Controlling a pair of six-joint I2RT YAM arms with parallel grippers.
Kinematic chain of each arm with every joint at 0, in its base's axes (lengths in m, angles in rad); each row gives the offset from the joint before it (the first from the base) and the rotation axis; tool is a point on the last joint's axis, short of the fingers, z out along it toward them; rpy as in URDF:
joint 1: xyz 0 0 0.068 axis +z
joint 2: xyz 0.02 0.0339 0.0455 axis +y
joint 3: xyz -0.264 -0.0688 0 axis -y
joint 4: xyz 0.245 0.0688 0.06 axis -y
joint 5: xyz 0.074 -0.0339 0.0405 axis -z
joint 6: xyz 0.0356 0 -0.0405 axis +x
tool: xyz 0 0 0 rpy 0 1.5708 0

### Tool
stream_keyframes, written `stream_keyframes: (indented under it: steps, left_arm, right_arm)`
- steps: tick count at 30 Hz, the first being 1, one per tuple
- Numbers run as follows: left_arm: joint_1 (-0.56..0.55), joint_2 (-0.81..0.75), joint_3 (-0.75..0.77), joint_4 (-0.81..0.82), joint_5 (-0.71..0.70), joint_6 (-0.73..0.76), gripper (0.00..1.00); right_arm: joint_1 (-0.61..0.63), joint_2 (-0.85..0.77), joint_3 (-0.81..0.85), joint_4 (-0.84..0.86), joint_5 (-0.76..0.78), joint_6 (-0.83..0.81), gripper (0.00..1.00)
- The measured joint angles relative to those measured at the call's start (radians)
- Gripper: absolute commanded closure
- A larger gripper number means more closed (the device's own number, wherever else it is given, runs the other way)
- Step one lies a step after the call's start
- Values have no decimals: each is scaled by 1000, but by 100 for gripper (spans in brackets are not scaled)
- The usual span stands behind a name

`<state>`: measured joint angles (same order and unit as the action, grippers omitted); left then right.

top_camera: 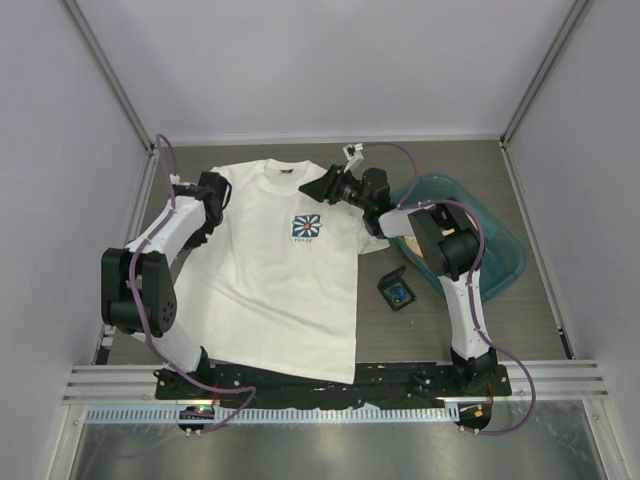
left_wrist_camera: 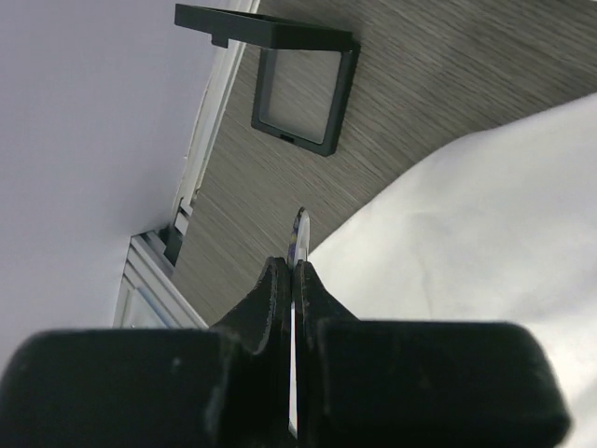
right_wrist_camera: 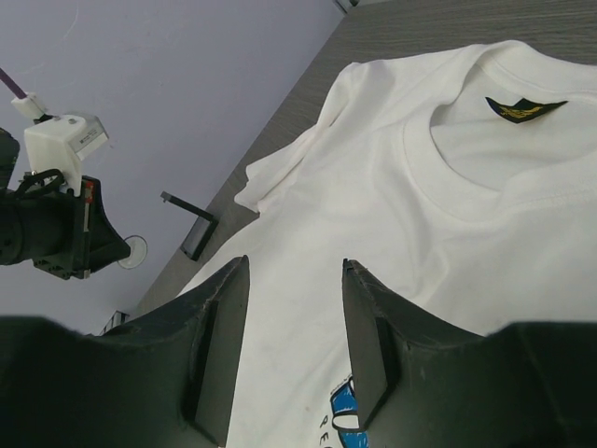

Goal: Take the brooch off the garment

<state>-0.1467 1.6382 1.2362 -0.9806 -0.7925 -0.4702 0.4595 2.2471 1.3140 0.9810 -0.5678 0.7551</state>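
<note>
The garment, a white T-shirt [top_camera: 270, 270] with a blue-and-white flower print [top_camera: 306, 227], lies flat on the table. My left gripper [left_wrist_camera: 297, 268] is shut on the brooch [left_wrist_camera: 299, 233], a thin round disc seen edge-on that sticks out beyond the fingertips. In the right wrist view the brooch [right_wrist_camera: 133, 250] hangs at the tip of the left gripper [right_wrist_camera: 119, 252], off the shirt's sleeve and apart from the cloth. In the top view the left gripper [top_camera: 213, 192] is by the left sleeve. My right gripper [right_wrist_camera: 294, 266] is open over the chest below the collar, holding nothing.
An open black box [left_wrist_camera: 303, 89] lies on the bare table left of the shirt. Another small black box [top_camera: 397, 290] with blue inside lies right of the shirt. A teal bin [top_camera: 500, 250] stands at the right. Walls close in on three sides.
</note>
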Motion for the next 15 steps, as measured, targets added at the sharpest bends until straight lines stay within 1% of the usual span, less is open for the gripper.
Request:
stream_keyframes:
  steps: [9, 15]
  left_arm:
    - [61, 44, -39, 14, -79, -3, 100]
    - [120, 78, -47, 21, -104, -20, 100]
  right_arm:
    - [16, 16, 2, 6, -4, 2, 51]
    - [27, 23, 3, 5, -11, 0, 52]
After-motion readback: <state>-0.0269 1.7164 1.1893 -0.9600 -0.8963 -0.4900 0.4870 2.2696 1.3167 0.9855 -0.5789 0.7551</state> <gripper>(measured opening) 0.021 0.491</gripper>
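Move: The brooch is already pinched in the left fingers. The open black case on the left side of the table lies about 10 cm to this hand's left, 5 cm ahead and some 11 cm below. The garment's left sleeve is roughly 15 cm straight ahead of the hand, and the table's left rail about 17 cm to its left, level with it, both down at table height. From the right hand the case lies some 41 cm left, 12 cm back and 12 cm below. The brooch, still held edge-on in the shut fingertips, is carried about 5 cm to the left by the left arm towards the open black case, easing some 2 cm back and 2 cm down. The wrist turns roughly 10 degrees, mostly counter-clockwise. The right hand, empty and half open, drifts about 2 cm left, back and down over the garment. ##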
